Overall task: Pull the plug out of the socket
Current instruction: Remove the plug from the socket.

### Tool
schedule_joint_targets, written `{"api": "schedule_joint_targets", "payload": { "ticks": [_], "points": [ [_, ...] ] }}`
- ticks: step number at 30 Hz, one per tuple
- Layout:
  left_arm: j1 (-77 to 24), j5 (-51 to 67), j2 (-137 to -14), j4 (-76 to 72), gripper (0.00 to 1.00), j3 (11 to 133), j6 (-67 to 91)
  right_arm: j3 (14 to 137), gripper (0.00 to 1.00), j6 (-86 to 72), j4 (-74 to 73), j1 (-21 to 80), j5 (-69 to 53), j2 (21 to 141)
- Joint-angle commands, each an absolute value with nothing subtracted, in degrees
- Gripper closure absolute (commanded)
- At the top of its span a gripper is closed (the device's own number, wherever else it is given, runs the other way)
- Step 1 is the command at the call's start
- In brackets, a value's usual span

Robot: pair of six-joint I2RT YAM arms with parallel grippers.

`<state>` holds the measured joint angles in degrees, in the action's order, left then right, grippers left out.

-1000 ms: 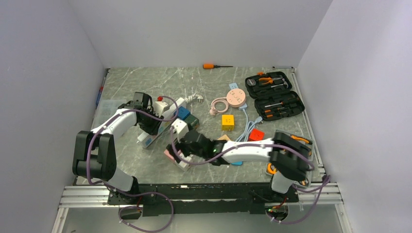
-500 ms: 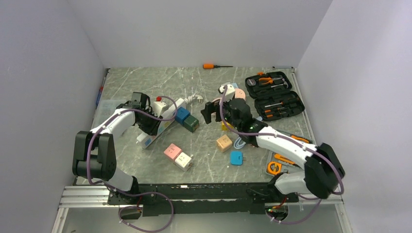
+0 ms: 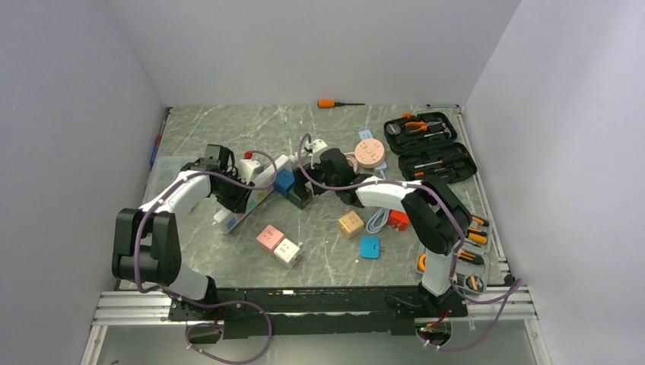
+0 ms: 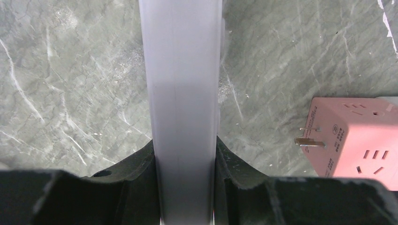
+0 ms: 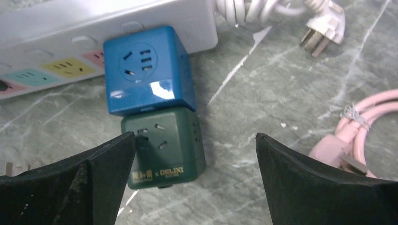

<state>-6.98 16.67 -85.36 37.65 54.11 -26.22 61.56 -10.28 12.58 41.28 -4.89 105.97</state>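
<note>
The socket (image 3: 258, 192) is a long white strip with pastel outlets, lying slantwise at the left. My left gripper (image 3: 232, 196) is shut on it. The left wrist view shows the socket's white body (image 4: 183, 93) clamped between the left gripper's (image 4: 183, 187) black jaws. A blue cube plug (image 5: 148, 68) sits on the socket (image 5: 94, 28), and a dark green cube plug (image 5: 166, 150) is stuck to its near face. My right gripper (image 5: 195, 159) hangs open just above the green cube, its left finger (image 5: 94, 183) over the cube's edge. From above, the right gripper (image 3: 304, 176) is beside the blue cube (image 3: 285, 181).
A white plug (image 5: 324, 28) on the socket's cord and a pink cable (image 5: 361, 136) lie to the right. A pink cube (image 4: 356, 140), tan cube (image 3: 350, 223), small blue adapter (image 3: 370, 247), round pink disc (image 3: 369, 152), open tool case (image 3: 430, 148) and orange screwdriver (image 3: 335, 103) lie around.
My right arm swung from the near middle to the back right, then left to the blue and green cubes, staying open. The left gripper and socket have not moved.
</note>
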Motion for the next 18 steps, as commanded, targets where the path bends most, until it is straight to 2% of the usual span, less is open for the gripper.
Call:
{"api": "schedule_joint_targets", "payload": {
  "ticks": [1, 11, 18],
  "points": [
    [-6.9, 20.3, -82.4, 36.1, 1.0, 54.9, -27.4, 66.3, 0.0, -9.5, 18.6, 42.4, -9.5, 107.6],
    [-6.9, 20.5, -82.9, 36.1, 1.0, 54.6, -27.3, 73.1, 0.0, -8.9, 17.6, 44.7, -11.9, 114.3],
    [-6.9, 20.1, -82.1, 36.0, 1.0, 54.3, -27.6, 77.3, 0.0, -5.3, 12.7, 46.7, -6.7, 119.1]
  ]
}}
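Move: The blue plug, still seated in the power strip, lies about 7 cm left of the right hand and nearly level with it fore and aft, its middle some 2 cm lower. The green plug sits against it, about 4 cm back and 3 cm left of the hand. The strip's middle is roughly 15 cm left and 3 cm back; the pink coil is 5 cm ahead and 8 cm right. From the left hand, the blue plug is about 7 cm ahead and 12 cm right. The blue plug comes between the right hand's wide-open fingers as that hand travels left about 8 cm, past the green plug, rising a little over a centimetre and then sinking about 2 cm, while it turns some 10 degrees counter-clockwise. The fingers don't close. The left hand stays put and keeps its pinch on the power strip. ##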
